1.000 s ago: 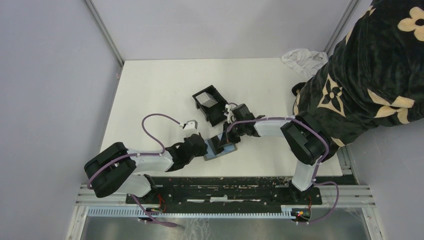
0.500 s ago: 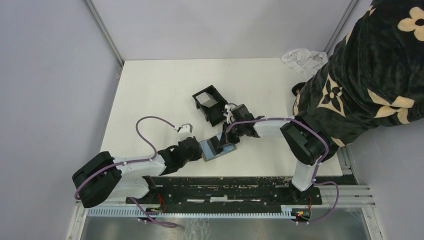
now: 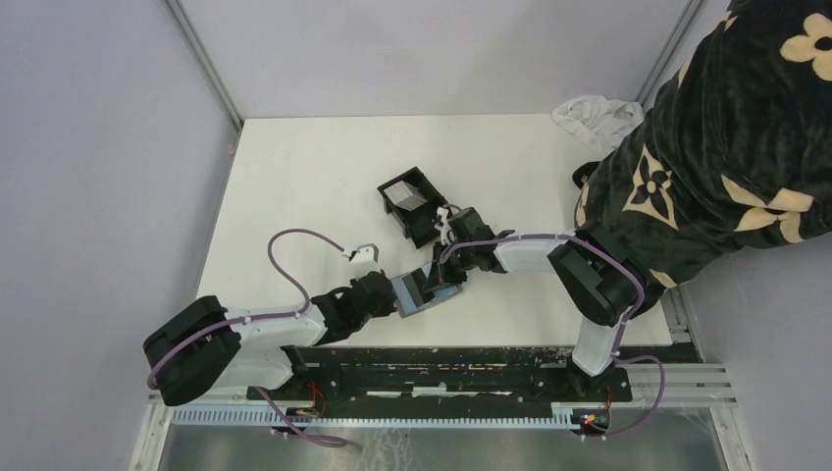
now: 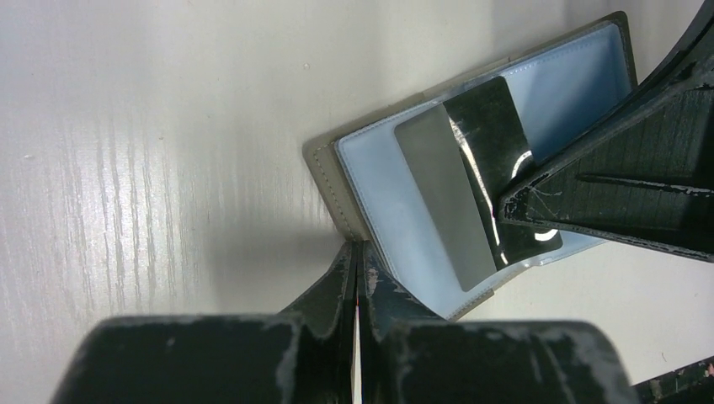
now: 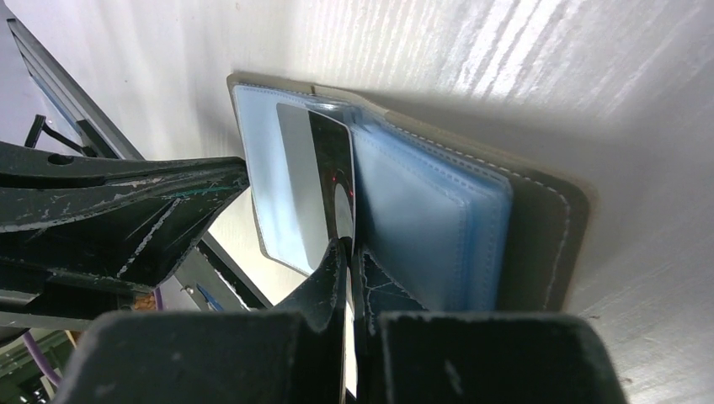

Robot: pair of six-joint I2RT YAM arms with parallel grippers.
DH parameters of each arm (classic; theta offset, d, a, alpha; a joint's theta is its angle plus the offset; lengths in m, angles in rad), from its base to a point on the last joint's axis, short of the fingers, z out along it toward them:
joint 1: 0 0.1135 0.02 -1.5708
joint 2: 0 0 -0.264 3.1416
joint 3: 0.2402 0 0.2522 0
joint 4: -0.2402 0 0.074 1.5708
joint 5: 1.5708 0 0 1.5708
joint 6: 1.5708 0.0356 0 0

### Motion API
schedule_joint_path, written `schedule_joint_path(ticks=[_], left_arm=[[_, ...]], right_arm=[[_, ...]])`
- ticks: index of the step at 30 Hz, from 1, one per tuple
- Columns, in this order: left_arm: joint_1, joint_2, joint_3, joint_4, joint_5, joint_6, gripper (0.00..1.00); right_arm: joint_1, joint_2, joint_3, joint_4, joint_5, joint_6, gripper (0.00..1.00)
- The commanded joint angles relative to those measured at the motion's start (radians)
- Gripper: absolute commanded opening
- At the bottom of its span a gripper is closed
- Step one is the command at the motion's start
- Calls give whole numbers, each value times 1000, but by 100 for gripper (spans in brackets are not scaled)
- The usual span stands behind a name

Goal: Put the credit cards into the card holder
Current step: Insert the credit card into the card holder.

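Note:
A grey folding wallet with clear blue sleeves lies open near the table's front edge. A silver-grey credit card with a black stripe sits partly inside a sleeve. My right gripper is shut on the edge of this credit card. My left gripper is shut, its tips against the near edge of the wallet; I cannot tell if they pinch it. A black open box stands just behind with a grey card leaning inside it.
A person in a black patterned garment leans over the table's right side. A crumpled white cloth lies at the back right corner. The black mounting rail runs in front of the wallet's near side.
My left gripper has drawn back to the left off the wallet, uncovering the sleeve, and now rests shut at its near edge. The right gripper has barely moved.

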Motion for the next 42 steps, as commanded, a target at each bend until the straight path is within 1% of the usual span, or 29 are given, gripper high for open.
schedule_joint_path(ticks=[1,6,8,14,16,20,26,42], left_arm=[[-13,44,-28,-22,19,-38,3],[-24,41,-32,-19,16,-43,3],[-28,41,-33,-16,13,-45,3],[-36,44,-42,-7,6,-49,3],[-35,43,-44,-5,4,-52,3],[-37,35,-49,-5,1,-51,3],[-37,32,-53,-5,-4,-53,3],[-38,60,-42,12,3,-51,3]], right_arm=[[60,41,-21,-83,168,-24,1],[98,53,-16,-74,182,-1,1],[109,54,-14,-81,193,1,4],[128,0,-5,-155,263,-25,29],[128,-24,8,-190,288,-41,34],[128,-59,28,-246,334,-68,41],[128,-93,37,-263,363,-75,43],[128,-177,44,-250,389,-91,41]])
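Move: At the right fingertips is the pinched black card, half in the card holder's left pocket, its middle about 3 cm to their left; that pocket's middle lies some 5 cm left and 1 cm back, at about 1 cm lower. The holder's right half is about 2 cm right and 1 cm ahead, the black box some 16 cm ahead and 4 cm left. From the left fingertips, at the holder's left edge, the pocket's middle is about 3 cm right and 2 cm ahead. Pushing the pinched card left and slightly back, the right hand slides it about 2 cm into the pocket, then opens to let go, rises about 1 cm and draws back some 4 cm to the right, its fingers tipping steeper downward. The left hand, still shut and at the holder's left edge to begin with, only creeps about 1 cm right. ##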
